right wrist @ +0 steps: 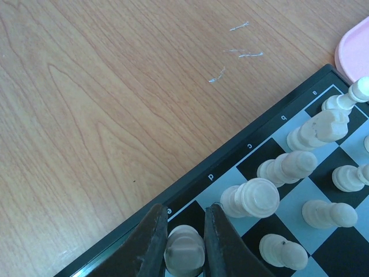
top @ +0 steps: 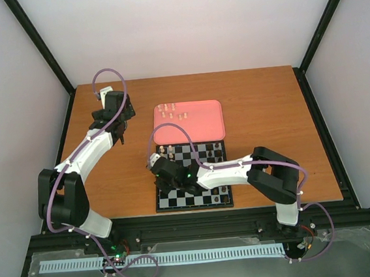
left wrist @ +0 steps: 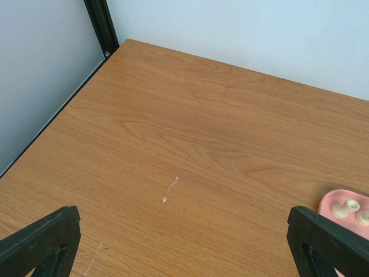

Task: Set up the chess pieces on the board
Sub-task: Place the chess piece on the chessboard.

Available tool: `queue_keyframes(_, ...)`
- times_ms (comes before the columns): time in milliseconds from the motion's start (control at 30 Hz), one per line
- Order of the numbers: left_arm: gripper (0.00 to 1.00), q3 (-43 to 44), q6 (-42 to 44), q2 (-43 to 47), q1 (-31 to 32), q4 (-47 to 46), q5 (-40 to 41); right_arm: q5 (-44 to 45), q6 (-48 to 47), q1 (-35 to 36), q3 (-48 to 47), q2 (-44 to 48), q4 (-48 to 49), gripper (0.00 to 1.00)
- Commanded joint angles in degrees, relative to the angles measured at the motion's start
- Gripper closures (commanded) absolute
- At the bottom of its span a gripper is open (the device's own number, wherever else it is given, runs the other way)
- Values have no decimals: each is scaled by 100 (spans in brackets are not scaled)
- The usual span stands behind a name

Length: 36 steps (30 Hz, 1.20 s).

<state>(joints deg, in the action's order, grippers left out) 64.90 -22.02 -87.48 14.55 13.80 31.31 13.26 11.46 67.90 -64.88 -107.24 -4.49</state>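
The black-and-white board (top: 178, 201) lies in front of the pink tray (top: 203, 127). My right gripper (top: 164, 169) hangs over the board's left edge. In the right wrist view it (right wrist: 184, 214) is shut on a cream chess piece (right wrist: 184, 251) above the dark square by the letter e on the board's border (right wrist: 230, 156). More cream pieces (right wrist: 253, 197) stand in a row along that edge, with a second row (right wrist: 328, 213) behind. My left gripper (top: 120, 128) is open over bare wood left of the tray, its fingers (left wrist: 40, 242) wide apart with nothing between them.
Several loose cream pieces (top: 169, 110) lie at the tray's far left, and the tray corner (left wrist: 334, 199) shows in the left wrist view. Dark pieces (top: 216, 150) stand along the board's right side. A black frame post (left wrist: 101, 26) and grey walls enclose the table.
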Motion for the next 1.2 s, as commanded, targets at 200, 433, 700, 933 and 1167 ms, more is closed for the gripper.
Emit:
queue_keyframes(200, 0, 181, 94, 25, 31, 0, 59, 125, 46, -22, -93, -135, -50, 91)
queue_keyframes(433, 0, 180, 95, 30, 26, 8, 67, 32, 25, -22, -9, -1, -73, 84)
queue_keyframes(700, 0, 177, 95, 77, 31, 21, 67, 122, -34, -12, 54, 292, -115, 68)
queue_keyframes(933, 0, 172, 98, 86, 31, 35, 77, 131, -102, 27, 46, 670, -303, 61)
queue_keyframes(1167, 0, 155, 89, 117, 31, 37, 66, 802, -132, -39, -45, 1297, -663, 37)
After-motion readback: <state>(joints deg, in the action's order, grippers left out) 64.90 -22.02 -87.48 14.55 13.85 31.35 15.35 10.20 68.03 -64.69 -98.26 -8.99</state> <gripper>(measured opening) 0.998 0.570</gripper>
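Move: The right hand holds a pale chess piece by its upper part, directly over the e square on the board's left edge, that square some 4 cm below. The standing d piece is about 3 cm ahead on the same edge, the c piece about 6 cm ahead. The d pawn stands about 3 cm ahead and 3 cm to the right. From the idle left hand the e square lies roughly 24 cm back, 15 cm right and 18 cm below. Staying put at first with the chess piece pinched on the e square, the right hand then spreads its fingers to rather over half open and lets go. It lifts away, slowly then faster, about 6 cm straight up with a slight drift to the right at the end, the wrist almost unturned. ##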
